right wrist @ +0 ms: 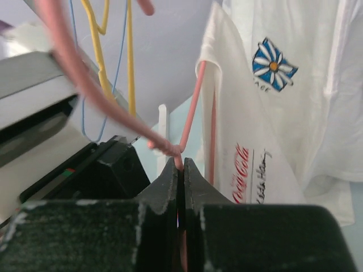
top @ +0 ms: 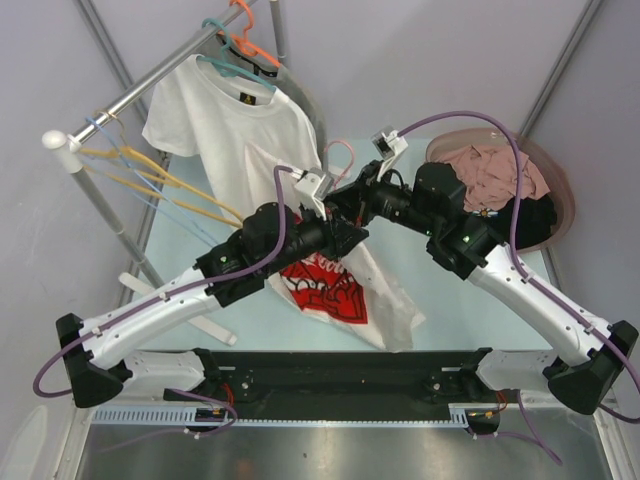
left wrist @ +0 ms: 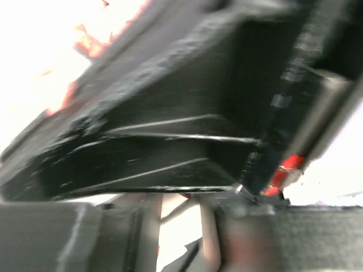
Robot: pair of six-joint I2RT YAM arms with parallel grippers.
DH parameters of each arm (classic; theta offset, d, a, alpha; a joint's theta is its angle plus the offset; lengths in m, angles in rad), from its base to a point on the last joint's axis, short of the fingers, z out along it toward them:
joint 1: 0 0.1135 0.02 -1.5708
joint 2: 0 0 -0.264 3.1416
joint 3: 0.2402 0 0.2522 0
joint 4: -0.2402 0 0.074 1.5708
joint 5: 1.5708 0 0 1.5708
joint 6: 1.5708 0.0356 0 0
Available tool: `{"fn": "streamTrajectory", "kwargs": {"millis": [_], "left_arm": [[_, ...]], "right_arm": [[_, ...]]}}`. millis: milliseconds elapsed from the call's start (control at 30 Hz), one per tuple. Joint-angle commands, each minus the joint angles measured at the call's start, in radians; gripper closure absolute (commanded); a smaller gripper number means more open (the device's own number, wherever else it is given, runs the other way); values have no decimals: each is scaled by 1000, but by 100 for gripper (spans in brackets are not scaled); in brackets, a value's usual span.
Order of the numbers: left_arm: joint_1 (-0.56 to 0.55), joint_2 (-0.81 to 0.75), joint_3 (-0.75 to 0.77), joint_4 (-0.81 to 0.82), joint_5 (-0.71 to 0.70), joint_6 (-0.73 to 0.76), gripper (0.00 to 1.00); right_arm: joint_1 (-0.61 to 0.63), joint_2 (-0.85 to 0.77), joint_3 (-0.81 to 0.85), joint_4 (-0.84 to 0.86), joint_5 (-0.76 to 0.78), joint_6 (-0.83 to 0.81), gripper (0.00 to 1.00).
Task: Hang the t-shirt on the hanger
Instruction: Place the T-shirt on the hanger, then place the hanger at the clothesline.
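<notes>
The white t-shirt (top: 385, 300), with a red chest print, hangs from the point where both grippers meet above the table's middle. The right wrist view shows its red lettering (right wrist: 249, 170). My right gripper (top: 335, 205) (right wrist: 182, 161) is shut on the pale-pink hanger (right wrist: 191, 107), at the neck just under its hook (top: 338, 143). One hanger arm runs inside the shirt. My left gripper (top: 345, 238) (left wrist: 180, 221) is pressed against the right one. Its view is blurred. Its fingers (left wrist: 148, 226) stand a little apart with white cloth between them. A grip cannot be made out.
A clothes rack (top: 150, 80) at the back left carries a white daisy-print t-shirt (top: 230, 120) (right wrist: 295, 73) on a teal hanger (top: 235, 68). It also holds orange and yellow hangers (top: 160, 175) (right wrist: 130, 56). A round basket of clothes (top: 500, 180) sits at the back right.
</notes>
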Motion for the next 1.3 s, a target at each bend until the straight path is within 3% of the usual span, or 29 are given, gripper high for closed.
{"fn": "streamTrajectory", "kwargs": {"millis": [0,67,233,333,367,500,767,1000,1267], "left_arm": [[-1,-7,74,40,-71,-41,87],[2,-4,102,28,-112,-71,100],[20,12,186,-56,-215,-180,100],[31,29,240,-83,-240,-239,100],[37,35,261,-92,-261,-274,100],[91,66,318,-123,-252,-346,100],[303,141,444,-130,-154,-505,100],[404,200,536,-55,-214,-496,100],[516,246,573,12,-316,-559,100]], "right_arm": [[25,12,73,153,25,17,100],[25,29,83,171,20,3,99],[25,40,92,193,45,-21,78],[18,40,101,201,62,-41,47],[13,40,107,204,72,-46,25],[-28,20,126,202,122,-66,2],[-165,-40,139,127,182,-107,0],[-271,-62,138,106,175,-126,0],[-291,-71,139,78,148,-156,0]]}}
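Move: The pink hanger is already pinched just below its neck by the right gripper's shut fingers; that spot is about 2 cm ahead of the left fingertips and a centimetre above them, straight ahead, with the t-shirt's middle some 13 cm below the left hand and 3 cm to its left, level fore and aft. The rail spot lies some 27 cm ahead, 25 cm left and 20 cm up from the left hand; the teal hanger is about 26 cm ahead, 18 left and 12 up, the yellow hanger about 8 ahead, 33 left and 8 up. Shut the half-closed left gripper on the pink hanger beside its neck, then open the right one wide to let go and draw it clear, about 11 cm right, forward and up. Bring the left gripper with the hanger some 19 cm forward and 13 cm each left and up towards the rail, swinging it counter-clockwise about 40 degrees while its left side dips. ##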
